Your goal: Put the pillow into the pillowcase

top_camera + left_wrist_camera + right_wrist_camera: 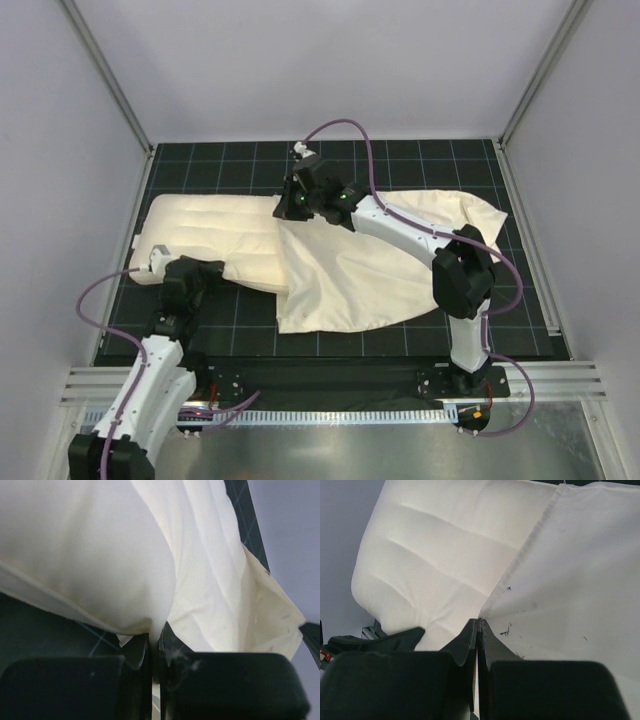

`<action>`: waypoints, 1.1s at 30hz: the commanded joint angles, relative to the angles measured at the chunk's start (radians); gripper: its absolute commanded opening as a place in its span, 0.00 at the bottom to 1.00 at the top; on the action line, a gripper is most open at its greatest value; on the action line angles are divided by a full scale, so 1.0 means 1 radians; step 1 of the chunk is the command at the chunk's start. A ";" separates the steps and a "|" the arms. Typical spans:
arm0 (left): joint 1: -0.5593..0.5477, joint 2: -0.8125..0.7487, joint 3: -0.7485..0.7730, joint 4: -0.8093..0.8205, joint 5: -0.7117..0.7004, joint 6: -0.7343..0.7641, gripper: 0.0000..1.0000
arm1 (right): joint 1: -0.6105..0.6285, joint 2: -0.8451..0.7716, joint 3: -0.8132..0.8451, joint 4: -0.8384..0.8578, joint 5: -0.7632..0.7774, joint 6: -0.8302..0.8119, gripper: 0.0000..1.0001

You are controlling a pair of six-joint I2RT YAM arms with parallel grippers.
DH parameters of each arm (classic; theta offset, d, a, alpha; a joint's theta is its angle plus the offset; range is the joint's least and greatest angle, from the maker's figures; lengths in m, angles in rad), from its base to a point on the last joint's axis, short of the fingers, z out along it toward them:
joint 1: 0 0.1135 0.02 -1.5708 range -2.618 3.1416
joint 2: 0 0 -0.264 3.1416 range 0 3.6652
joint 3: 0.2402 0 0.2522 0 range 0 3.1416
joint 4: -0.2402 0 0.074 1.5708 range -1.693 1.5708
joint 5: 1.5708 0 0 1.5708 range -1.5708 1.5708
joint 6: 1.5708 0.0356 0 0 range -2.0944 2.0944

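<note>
The plump cream pillow (210, 240) lies across the left half of the black mat. The thin wrinkled pillowcase (380, 270) lies flat to its right, and its open edge overlaps the pillow's right end. My left gripper (158, 262) sits around the middle of the pillow's near edge. In the left wrist view this gripper (155, 637) is shut on a pinch of the pillow (90, 555), with the pillowcase (215, 590) beyond. My right gripper (288, 205) is at the far side of the opening. There it (479, 622) is shut on the hem of the pillowcase (580, 570), beside the pillow (440, 555).
A black gridded mat (420, 160) covers the table inside pale enclosure walls, with metal posts (110, 80) at the back corners. A metal rail (330, 375) and both arm bases run along the near edge. Purple cables (340, 125) loop off both arms.
</note>
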 commanded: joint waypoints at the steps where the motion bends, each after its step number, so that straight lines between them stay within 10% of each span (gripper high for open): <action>1: -0.140 -0.076 -0.011 0.117 -0.127 -0.033 0.00 | 0.004 0.015 0.069 0.002 -0.001 -0.001 0.04; 20: -0.562 0.167 0.020 0.331 -0.432 0.071 0.00 | 0.029 0.067 0.247 -0.153 0.023 0.007 0.04; 33: -0.849 0.038 0.029 0.304 -0.560 0.094 0.00 | -0.011 0.063 0.210 -0.187 0.043 -0.016 0.04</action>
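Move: The left hand already pinches the pillow's near edge; the pillowcase mouth it is feeding gapes about 15 cm to its right, level fore and aft and some 3 cm lower. The pillow's left end lies about 18 cm to its left and 6 cm ahead, and the case's loose near corner some 15 cm right and 14 cm back. From the right hand, already holding the mouth's raised far hem, the mouth's middle is about 11 cm back and 9 cm below. Keeping its pinch on the pillow's near edge, the left hand carries it to the right towards the pillowcase mouth in two pushes with a short check between them, some 13 cm altogether, drawing back a little and dipping slightly before it rises late on, while the wrist turns about 20 degrees clockwise and its fingers tip up a little. The right hand, still shut on the far hem, holds the mouth up nearly in place, lifting only a couple of centimetres and sinking back. ##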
